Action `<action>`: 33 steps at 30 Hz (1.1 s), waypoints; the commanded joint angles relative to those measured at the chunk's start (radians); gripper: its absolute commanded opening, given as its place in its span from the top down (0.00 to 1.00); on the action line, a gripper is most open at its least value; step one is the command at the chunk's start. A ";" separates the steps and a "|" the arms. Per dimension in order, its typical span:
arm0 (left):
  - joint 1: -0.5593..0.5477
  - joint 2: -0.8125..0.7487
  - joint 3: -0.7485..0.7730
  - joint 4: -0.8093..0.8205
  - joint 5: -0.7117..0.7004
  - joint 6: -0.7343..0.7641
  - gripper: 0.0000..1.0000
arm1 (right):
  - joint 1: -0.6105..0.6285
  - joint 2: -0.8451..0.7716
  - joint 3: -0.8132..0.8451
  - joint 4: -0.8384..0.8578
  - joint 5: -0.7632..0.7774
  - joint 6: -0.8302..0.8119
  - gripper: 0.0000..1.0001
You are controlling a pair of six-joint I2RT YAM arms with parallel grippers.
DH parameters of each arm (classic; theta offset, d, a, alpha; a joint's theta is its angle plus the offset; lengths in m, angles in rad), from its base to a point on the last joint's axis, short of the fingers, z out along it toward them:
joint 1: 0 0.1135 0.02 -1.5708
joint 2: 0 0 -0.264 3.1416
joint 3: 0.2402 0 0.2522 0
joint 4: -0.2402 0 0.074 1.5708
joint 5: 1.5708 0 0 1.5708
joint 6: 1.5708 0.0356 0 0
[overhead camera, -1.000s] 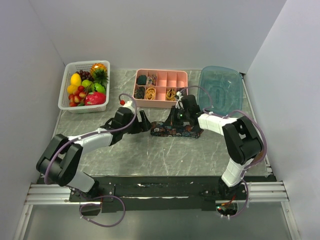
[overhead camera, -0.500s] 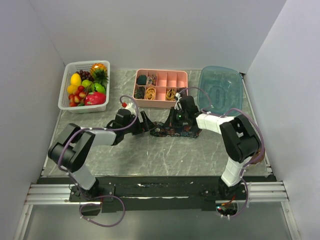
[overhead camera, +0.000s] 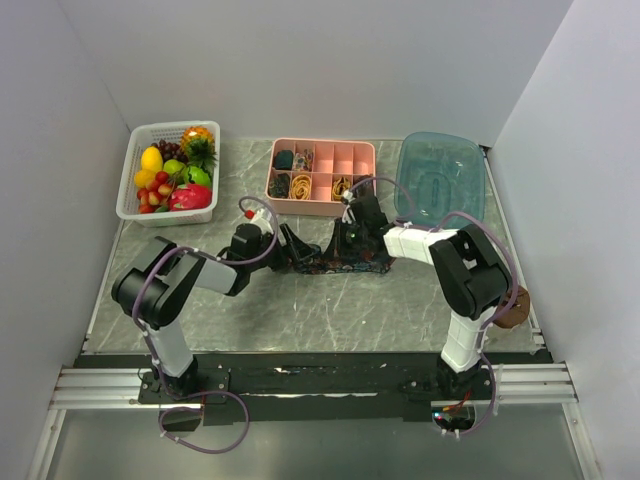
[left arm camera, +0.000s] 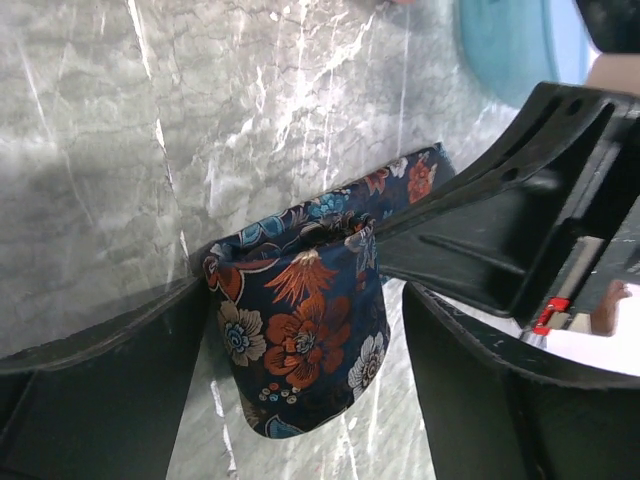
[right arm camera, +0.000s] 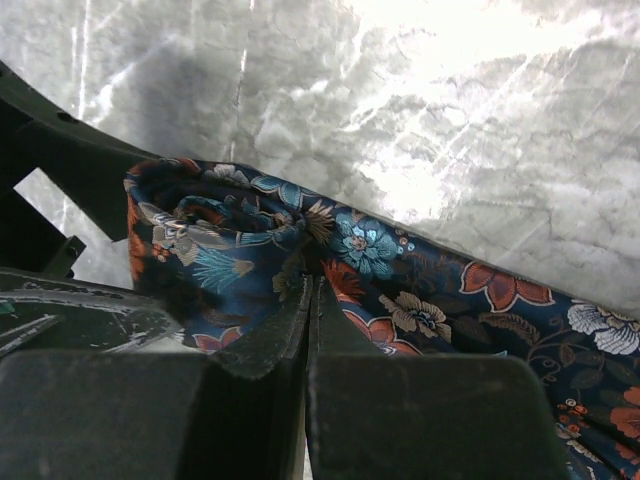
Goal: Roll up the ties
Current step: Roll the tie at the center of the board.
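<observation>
One dark navy floral tie (overhead camera: 352, 264) lies on the marble table, its left end folded into a loose roll (left arm camera: 300, 325). My left gripper (left arm camera: 305, 300) is open, one finger (left arm camera: 110, 395) against the roll's side, the other (left arm camera: 500, 390) a gap away from it. In the top view it (overhead camera: 293, 246) sits at the tie's left end. My right gripper (right arm camera: 312, 285) is shut, its tips pinching gathered fabric of the tie (right arm camera: 420, 290) just behind the roll; from above it (overhead camera: 346, 240) points down onto the tie. Its black body (left arm camera: 500, 230) crosses the left wrist view.
A pink divided box (overhead camera: 322, 176) with small dark rolls and yellow bands stands behind the tie. A white basket of fruit (overhead camera: 168, 172) sits at back left, a blue tub (overhead camera: 440, 178) at back right. A brown object (overhead camera: 513, 310) lies at the table's right edge.
The right gripper has shifted slightly left with the tie, and the tie's flat length looks about the same. The left arm has folded in, bringing its gripper closer around the tie's left end.
</observation>
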 commanded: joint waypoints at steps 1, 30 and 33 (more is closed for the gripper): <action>0.001 0.035 -0.042 0.114 -0.003 -0.077 0.19 | 0.015 0.011 0.027 0.006 0.017 -0.010 1.00; -0.030 0.027 0.033 -0.009 -0.066 -0.017 0.42 | 0.038 -0.083 0.088 -0.041 0.065 -0.016 1.00; -0.030 0.032 0.039 -0.015 -0.062 -0.014 0.41 | 0.040 -0.043 0.110 -0.066 0.066 -0.019 1.00</action>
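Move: The tie's rolled end sits between the left hand's open fingers, about 1 cm ahead, 1 cm right and 1 cm below its hand point; from the right hand, it is roughly 5 cm left, level fore-and-aft, and 1 cm lower. The flat strip's middle lies some 12 cm right and 1 cm back of the left hand. The pink organiser's middle is about 19 cm ahead and 4 cm right of that hand. The tie's rolled end is pinched from both sides as the left fingers close partway and settle around it, the hand sinking about 1 cm but otherwise staying put. Meanwhile the closed right fingertips, at the foot of the roll, press down on the cloth and ease slightly back and left, then lift away by nearly 5 cm, drifting a little forward, still shut. ##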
